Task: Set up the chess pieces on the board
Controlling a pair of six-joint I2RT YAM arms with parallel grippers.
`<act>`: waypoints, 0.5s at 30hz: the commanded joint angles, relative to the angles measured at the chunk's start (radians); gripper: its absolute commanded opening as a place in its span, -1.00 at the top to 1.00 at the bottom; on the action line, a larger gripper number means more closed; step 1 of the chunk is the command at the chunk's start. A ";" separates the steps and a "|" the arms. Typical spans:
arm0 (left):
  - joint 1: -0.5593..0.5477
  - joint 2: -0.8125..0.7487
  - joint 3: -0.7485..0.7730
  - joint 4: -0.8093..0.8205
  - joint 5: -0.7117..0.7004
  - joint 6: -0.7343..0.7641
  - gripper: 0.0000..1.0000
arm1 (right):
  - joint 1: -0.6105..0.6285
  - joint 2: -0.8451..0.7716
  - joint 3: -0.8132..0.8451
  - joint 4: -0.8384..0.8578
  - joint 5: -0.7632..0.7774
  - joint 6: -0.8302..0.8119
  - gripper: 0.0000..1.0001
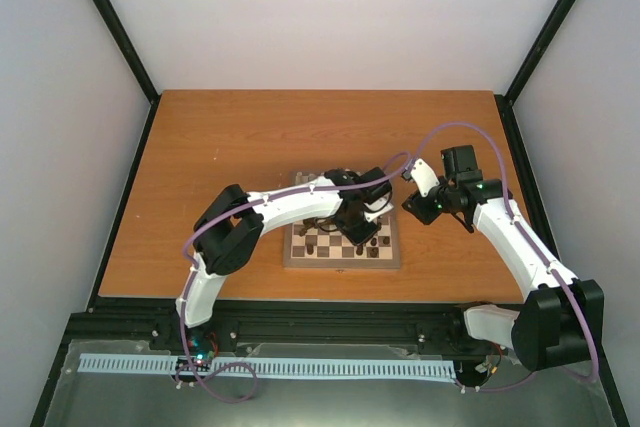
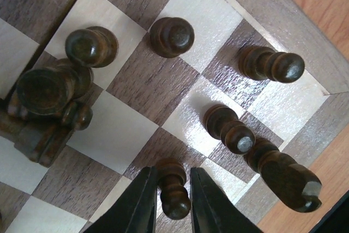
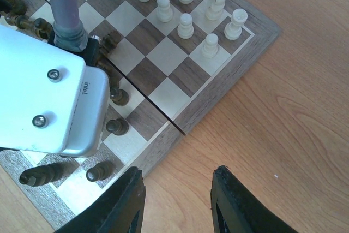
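The board (image 1: 340,260) lies at the table's middle front. My left gripper (image 1: 366,237) reaches over its near right corner. In the left wrist view the left gripper (image 2: 174,172) is open round a dark brown pawn (image 2: 175,200) standing upright on a square near the board's border (image 2: 272,4). Other dark pieces (image 2: 172,36) stand on nearby squares, with bigger ones grouped at the left (image 2: 46,94). My right gripper (image 3: 177,189) is open and empty above bare table beside the board's edge (image 3: 240,64). Cream-white pieces (image 3: 185,25) stand at the far side.
The left arm's wrist camera housing (image 3: 49,85) and its purple cable (image 3: 62,4) cover part of the board in the right wrist view. Dark pawns (image 3: 117,126) stand next to it. Black frame rails (image 1: 125,207) border the wooden table (image 1: 230,147).
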 commanded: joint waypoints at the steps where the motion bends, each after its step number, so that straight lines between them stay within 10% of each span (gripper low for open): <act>1: -0.015 -0.004 0.024 -0.002 -0.018 -0.008 0.54 | -0.007 0.004 -0.007 0.008 0.001 -0.001 0.32; 15: 0.006 -0.427 -0.225 0.112 -0.260 -0.065 0.09 | -0.007 0.005 -0.009 0.000 -0.017 -0.001 0.32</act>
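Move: The pawn just set on its square stands upright between the left fingertips, its middle about 1 cm below the hand point. A second pawn stands about 3 cm to the right, level with it; a back-row piece is some 3 cm behind. The mid-board cluster lies about 6 cm ahead, and the toppled pair roughly 9 cm left and 5 cm ahead. From the right hand, the set pawn is about 11 cm left, 8 cm back and 10 cm below. Up, and quickly once clear: the left hand first stays low while its fingers open around the pawn, then lifts off it by about 8 cm, drifting some 3 cm left. The fingers go on spreading to nearly half open as the wrist tilts, swinging the fingertips forward some 15 degrees. ##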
